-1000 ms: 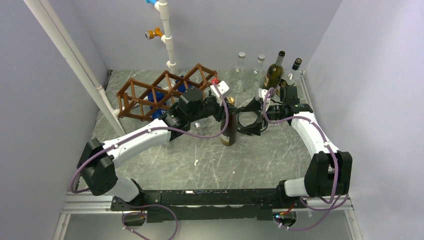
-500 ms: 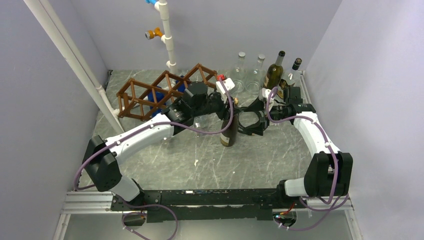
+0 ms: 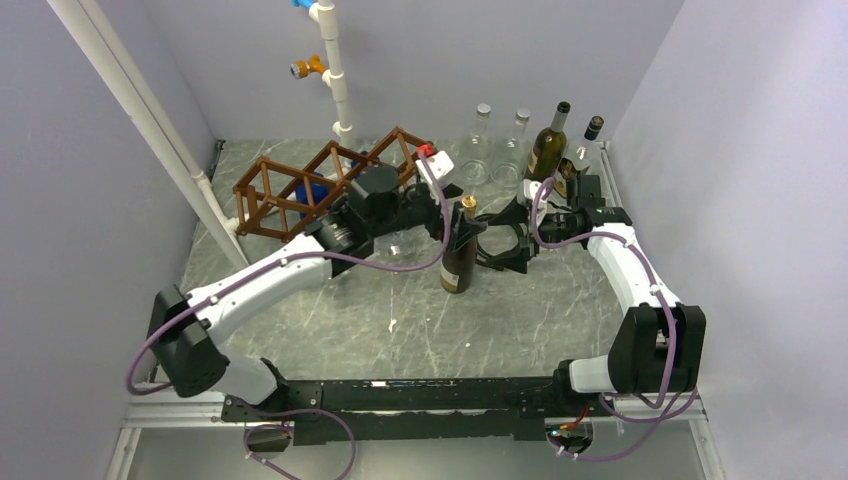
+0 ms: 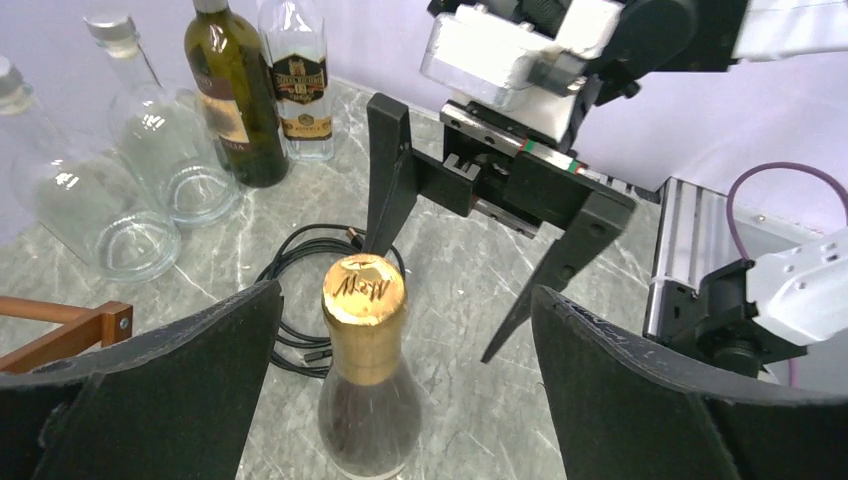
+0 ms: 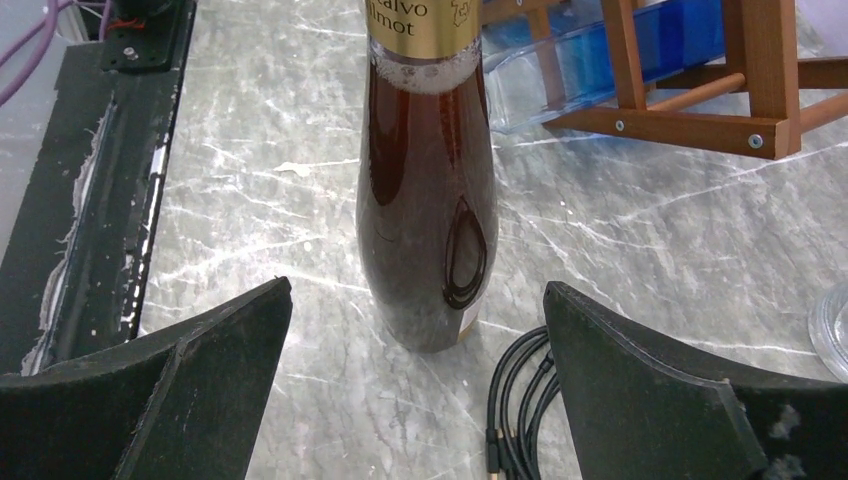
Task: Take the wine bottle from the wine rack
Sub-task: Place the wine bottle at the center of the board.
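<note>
The wine bottle [image 3: 459, 256], dark glass with a gold foil top [image 4: 364, 291], stands upright on the marble table, off the wine rack [image 3: 320, 184]. My left gripper [image 3: 449, 214] is open at the bottle's neck, its fingers on either side of the gold top and clear of it in the left wrist view [image 4: 405, 292]. From the right, my right gripper [image 3: 497, 241] faces the bottle's body [image 5: 428, 200] and is open, a little short of the glass. The brown lattice rack sits at the back left, with a blue bottle [image 3: 312, 192] lying in a cell.
Two clear glass bottles [image 3: 480, 142] [image 3: 516, 140] and two labelled bottles [image 3: 548, 142] [image 3: 586, 146] stand at the back right. A coil of black cable [image 4: 305, 300] lies beside the wine bottle. A white pipe [image 3: 334, 70] rises behind the rack.
My left gripper has opened and let go of the bottle's neck, drawing back slightly to the left. The bottle stays upright in place. The right arm has barely moved.
</note>
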Available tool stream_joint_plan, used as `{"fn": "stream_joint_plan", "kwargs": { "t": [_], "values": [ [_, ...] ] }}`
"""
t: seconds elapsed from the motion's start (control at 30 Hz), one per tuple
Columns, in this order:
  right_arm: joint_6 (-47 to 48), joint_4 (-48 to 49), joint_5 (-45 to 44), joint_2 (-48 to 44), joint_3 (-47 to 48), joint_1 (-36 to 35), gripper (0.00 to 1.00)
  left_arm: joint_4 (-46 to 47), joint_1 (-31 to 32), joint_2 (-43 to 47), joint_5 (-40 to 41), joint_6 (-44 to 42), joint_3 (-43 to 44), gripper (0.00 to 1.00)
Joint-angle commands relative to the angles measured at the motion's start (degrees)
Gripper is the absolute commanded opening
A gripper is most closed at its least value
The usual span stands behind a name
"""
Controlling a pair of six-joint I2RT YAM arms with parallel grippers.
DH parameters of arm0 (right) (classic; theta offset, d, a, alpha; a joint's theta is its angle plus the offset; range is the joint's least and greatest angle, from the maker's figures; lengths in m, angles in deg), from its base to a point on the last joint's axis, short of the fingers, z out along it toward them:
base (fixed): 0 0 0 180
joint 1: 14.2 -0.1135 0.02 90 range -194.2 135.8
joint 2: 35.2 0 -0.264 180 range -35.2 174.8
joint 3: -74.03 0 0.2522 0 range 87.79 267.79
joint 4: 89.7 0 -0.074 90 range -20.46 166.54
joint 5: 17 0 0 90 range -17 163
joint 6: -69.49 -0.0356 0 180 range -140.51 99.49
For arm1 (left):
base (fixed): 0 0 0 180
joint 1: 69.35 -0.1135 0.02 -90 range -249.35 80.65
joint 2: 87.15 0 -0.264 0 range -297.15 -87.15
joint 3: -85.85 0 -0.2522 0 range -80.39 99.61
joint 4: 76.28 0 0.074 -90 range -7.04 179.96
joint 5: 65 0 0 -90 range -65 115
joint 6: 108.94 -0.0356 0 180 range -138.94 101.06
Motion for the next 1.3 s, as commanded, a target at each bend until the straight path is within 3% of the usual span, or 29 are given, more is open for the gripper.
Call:
{"fn": "stream_joint_plan", "kwargs": {
  "t": [0.0, 0.23, 0.33, 0.6, 0.87, 1.27],
  "values": [
    [3.05, -0.64, -1.12, -2.34, 2.41, 0.30, 1.00, 4.83, -1.46, 6.91, -0.61, 2.79, -2.80, 0.99],
    [5.27, -6.88, -8.03, -4.10, 6.65, 0.29, 1.00, 2.77, -9.50, 13.31, -10.05, 12.68, -7.51, 1.00],
    [5.97, -11.00, -9.99, -4.66, 9.00, 0.29, 1.00, 1.84, -12.02, 16.99, -11.07, 12.87, -11.35, 1.00],
    [2.83, -15.06, -11.81, -5.50, 14.52, 0.30, 1.00, -5.37, -18.25, 25.95, -9.54, 7.94, -18.83, 1.00],
    [-2.92, -15.12, -15.26, -4.74, 18.57, 0.02, 1.00, -17.97, -20.05, 28.35, 0.85, -3.94, -21.08, 0.99],
    [-4.62, -15.26, -19.93, -3.17, 22.33, -3.88, 1.00, -20.20, -20.10, 29.82, 3.68, -8.16, -23.43, 1.00]
  ]
}}
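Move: The wine bottle stands upright between my left hand's open fingers and just beyond them: its neck is about 2 cm ahead, its middle some 13 cm below. From that hand, the wine rack's middle is roughly 19 cm ahead and 29 cm to the left, and the coiled cable lies about 13 cm ahead and 12 cm right, on the table. From my right hand, the bottle is some 12 cm left, about 1 cm ahead and near its height. With its fingers already wide open, my left hand backs off the bottle neck to the left, about 19 cm, rising some 4 cm first and then sinking to end roughly 9 cm lower, on the near side of the wine rack. It swings its fingers about 20 degrees counter-clockwise and finally tips them down. Meanwhile my open right hand rises about 7 cm beside the bottle, fingertips tipping down. ##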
